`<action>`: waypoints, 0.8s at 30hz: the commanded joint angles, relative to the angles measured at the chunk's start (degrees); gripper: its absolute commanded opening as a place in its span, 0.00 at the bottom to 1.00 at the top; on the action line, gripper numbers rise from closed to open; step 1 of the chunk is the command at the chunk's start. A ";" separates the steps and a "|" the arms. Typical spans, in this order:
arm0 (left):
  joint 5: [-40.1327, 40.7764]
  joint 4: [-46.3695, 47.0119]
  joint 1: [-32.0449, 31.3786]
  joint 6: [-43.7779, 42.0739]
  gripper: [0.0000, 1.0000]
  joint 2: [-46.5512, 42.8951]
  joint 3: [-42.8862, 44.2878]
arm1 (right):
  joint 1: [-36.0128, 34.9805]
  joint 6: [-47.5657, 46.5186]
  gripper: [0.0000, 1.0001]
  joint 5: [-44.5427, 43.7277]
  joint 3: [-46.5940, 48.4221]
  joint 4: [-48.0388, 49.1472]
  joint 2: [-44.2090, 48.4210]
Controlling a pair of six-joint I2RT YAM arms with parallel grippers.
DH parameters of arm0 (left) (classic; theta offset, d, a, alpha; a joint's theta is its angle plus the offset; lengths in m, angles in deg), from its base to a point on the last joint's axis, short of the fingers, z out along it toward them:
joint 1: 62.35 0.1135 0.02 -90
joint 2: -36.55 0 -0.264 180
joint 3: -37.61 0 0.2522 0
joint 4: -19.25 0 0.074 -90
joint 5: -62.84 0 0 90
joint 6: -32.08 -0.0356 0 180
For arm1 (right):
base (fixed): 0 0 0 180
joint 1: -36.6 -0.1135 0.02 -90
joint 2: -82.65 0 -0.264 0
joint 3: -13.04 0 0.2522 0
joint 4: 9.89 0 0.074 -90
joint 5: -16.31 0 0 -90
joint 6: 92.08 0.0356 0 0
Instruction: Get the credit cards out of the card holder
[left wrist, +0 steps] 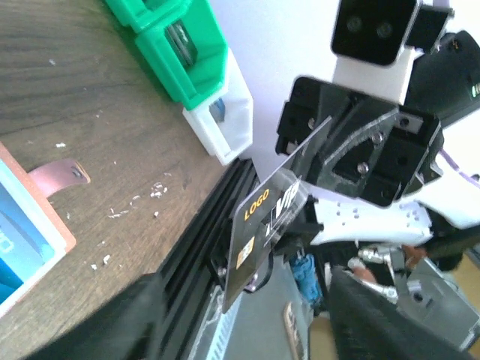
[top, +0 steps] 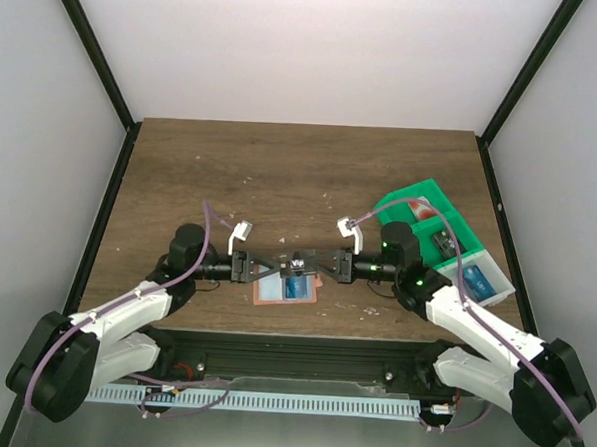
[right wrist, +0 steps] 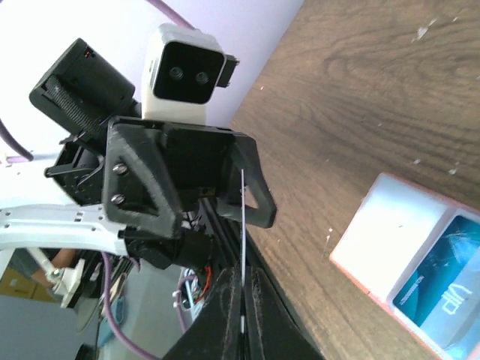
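Observation:
The card holder point(top: 271, 294) lies open on the table near the front edge, tan-pink with a light blue lining point(left wrist: 22, 217), and a blue credit card point(top: 295, 286) point(right wrist: 442, 277) sits in it. Above it both grippers meet tip to tip. My right gripper point(top: 318, 265) point(right wrist: 244, 296) is shut on a dark credit card point(top: 299, 260) point(left wrist: 259, 232), which shows edge-on point(right wrist: 243, 217) in the right wrist view. My left gripper point(top: 268, 265) point(left wrist: 247, 307) stands open, its fingers on either side of the card and apart from it.
A green compartment tray point(top: 459, 227) point(left wrist: 172, 45) stands at the right with a white bin point(top: 496, 274) point(left wrist: 221, 124) at its near end. A red and white card point(top: 417, 206) and a blue one point(top: 481, 283) lie in it. A black rail point(left wrist: 202, 247) runs along the table's front edge.

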 commanded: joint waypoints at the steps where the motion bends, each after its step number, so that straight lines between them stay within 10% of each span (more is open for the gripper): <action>1: 4.65 -7.65 0.15 -5.22 0.77 -1.45 3.88 | 0.44 0.83 0.01 -5.25 -0.11 0.01 1.98; 5: 8.70 -16.43 0.15 -11.12 0.99 -2.08 8.55 | 0.78 0.82 0.01 -9.64 0.96 -2.70 2.09; 24: 20.65 -42.09 0.24 -34.24 1.00 -1.23 21.12 | 29.19 -0.66 0.01 -19.06 7.04 -21.99 2.66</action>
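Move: The green box that the right hand, still pinching the black VIP card, heads for has its middle about 26 cm to the right, 16 cm ahead and 9 cm below. The red card in its far compartment is some 24 cm right and 22 cm ahead. The white tray lies 37 cm right and 3 cm ahead, and the open card holder 5 cm left and 1 cm ahead, 11 cm down. From the left hand the green box is 34 cm right, 17 cm ahead. Keep the VIP card pinched in the right gripper and carry it right and forward towards the green box, about 14 cm right and 11 cm out, starting gently, then fast, swinging the hand some 40 degrees clockwise. Open the left gripper wide to free the card's other end and bring that hand forward and up, then slightly down, rolling it as it goes. ##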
